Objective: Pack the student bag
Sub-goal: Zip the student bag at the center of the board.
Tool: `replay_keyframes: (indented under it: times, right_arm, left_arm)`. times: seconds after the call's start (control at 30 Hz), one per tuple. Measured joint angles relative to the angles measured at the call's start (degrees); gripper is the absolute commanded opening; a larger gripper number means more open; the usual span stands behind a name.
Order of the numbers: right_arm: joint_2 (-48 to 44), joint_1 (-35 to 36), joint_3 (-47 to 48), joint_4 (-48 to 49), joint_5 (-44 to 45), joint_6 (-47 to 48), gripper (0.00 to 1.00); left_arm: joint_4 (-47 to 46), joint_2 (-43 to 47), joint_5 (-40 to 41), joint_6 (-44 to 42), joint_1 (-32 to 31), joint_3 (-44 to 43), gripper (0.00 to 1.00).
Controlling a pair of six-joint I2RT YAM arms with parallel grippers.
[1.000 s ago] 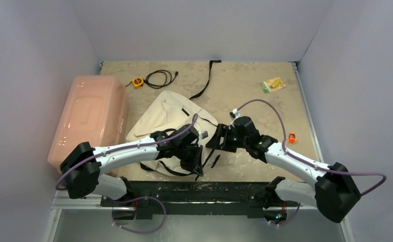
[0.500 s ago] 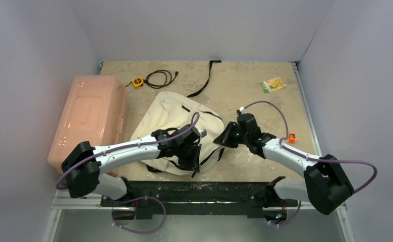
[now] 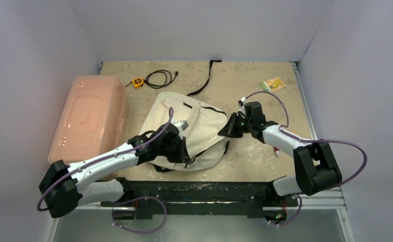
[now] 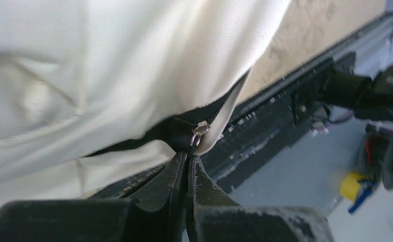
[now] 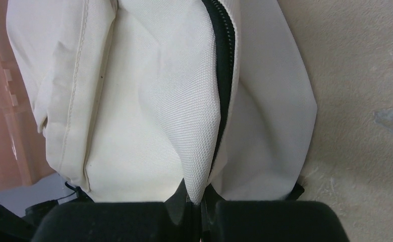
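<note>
The student bag (image 3: 199, 128), cream canvas with black zipper trim, lies in the middle of the table between both arms. My left gripper (image 3: 185, 153) is at the bag's near edge. In the left wrist view it (image 4: 189, 157) is shut on the tab of the metal zipper pull (image 4: 200, 132), where the black zipper gapes slightly in the bag (image 4: 108, 65). My right gripper (image 3: 229, 129) is at the bag's right edge. In the right wrist view it (image 5: 198, 197) is shut on a pinched fold of the bag (image 5: 184, 111) beside the black zipper (image 5: 224, 65).
A large pink plastic bin (image 3: 88, 118) stands at the left, close to the bag. At the back lie an orange tape measure (image 3: 137, 82), a coiled black cable (image 3: 161, 78), a loose black strap (image 3: 207, 78) and a yellow-green packet (image 3: 274, 83). The table's black front rail (image 3: 199, 189) runs just below the bag.
My right gripper has shut on the bag's fabric and moved toward the back of the table. The left arm has swung left with the zipper pull, and the bag now lies stretched between them.
</note>
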State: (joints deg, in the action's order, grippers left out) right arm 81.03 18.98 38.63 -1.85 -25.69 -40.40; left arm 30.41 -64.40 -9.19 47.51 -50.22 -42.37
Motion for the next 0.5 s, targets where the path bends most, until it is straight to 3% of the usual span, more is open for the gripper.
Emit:
replay_keyframes:
  times: [0.03,0.13,0.2,0.33,0.5]
  right_arm:
    - [0.07,-0.04,0.44,-0.61,-0.04,0.81,0.00]
    - [0.94,1.05,4.22,-6.82,0.79,4.02,0.46]
    - [2.05,3.91,8.37,-10.88,6.10,7.19,0.61]
    - [-3.26,7.19,8.68,-13.40,12.96,9.40,0.67]
    - [-16.68,8.81,-0.66,-14.08,12.68,3.87,0.70]
  left_arm:
    - [-2.16,0.02,-2.32,0.33,-0.50,1.14,0.00]
    - [-8.31,-2.54,-7.37,1.40,-4.61,2.29,0.00]
    - [-9.31,-6.21,-10.62,1.38,-7.61,0.50,0.00]
    - [-8.24,-13.79,-14.34,1.09,-10.62,-3.21,0.00]
    - [-8.04,-16.48,-15.52,0.94,-11.30,-4.55,0.00]
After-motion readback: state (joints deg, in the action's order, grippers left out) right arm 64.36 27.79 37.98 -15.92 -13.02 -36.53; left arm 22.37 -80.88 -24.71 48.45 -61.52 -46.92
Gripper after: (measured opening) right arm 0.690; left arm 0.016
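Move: The left hand already holds the zip pull, with the slider about 1 cm to the right and 1 cm below; the hand heads for the board's near edge, about 8 cm back, 7 cm right and 8 cm below. The student bag's middle is roughly 14 cm ahead, 1 cm left and 5 cm below it. The right hand pinches the zip-side fold; from there the slider lies some 12 cm back and 14 cm left, level, and the black side strap about 5 cm back, 3 cm right and 5 cm below. Keeping its pinch on the zip pull, the left hand draws it back and to the right in equal measure, about 10 cm in all, towards the board's near edge, quick at first and easing off with a slight sink while the wrist turns some 20 degrees clockwise and tips further down. Meanwhile the right hand holds the fold briefly, then opens wide, lets go of it and rises about 3 cm, its left side tilting down, before drawing back some 4 cm over the bag's side towards its near end, fingers open. ##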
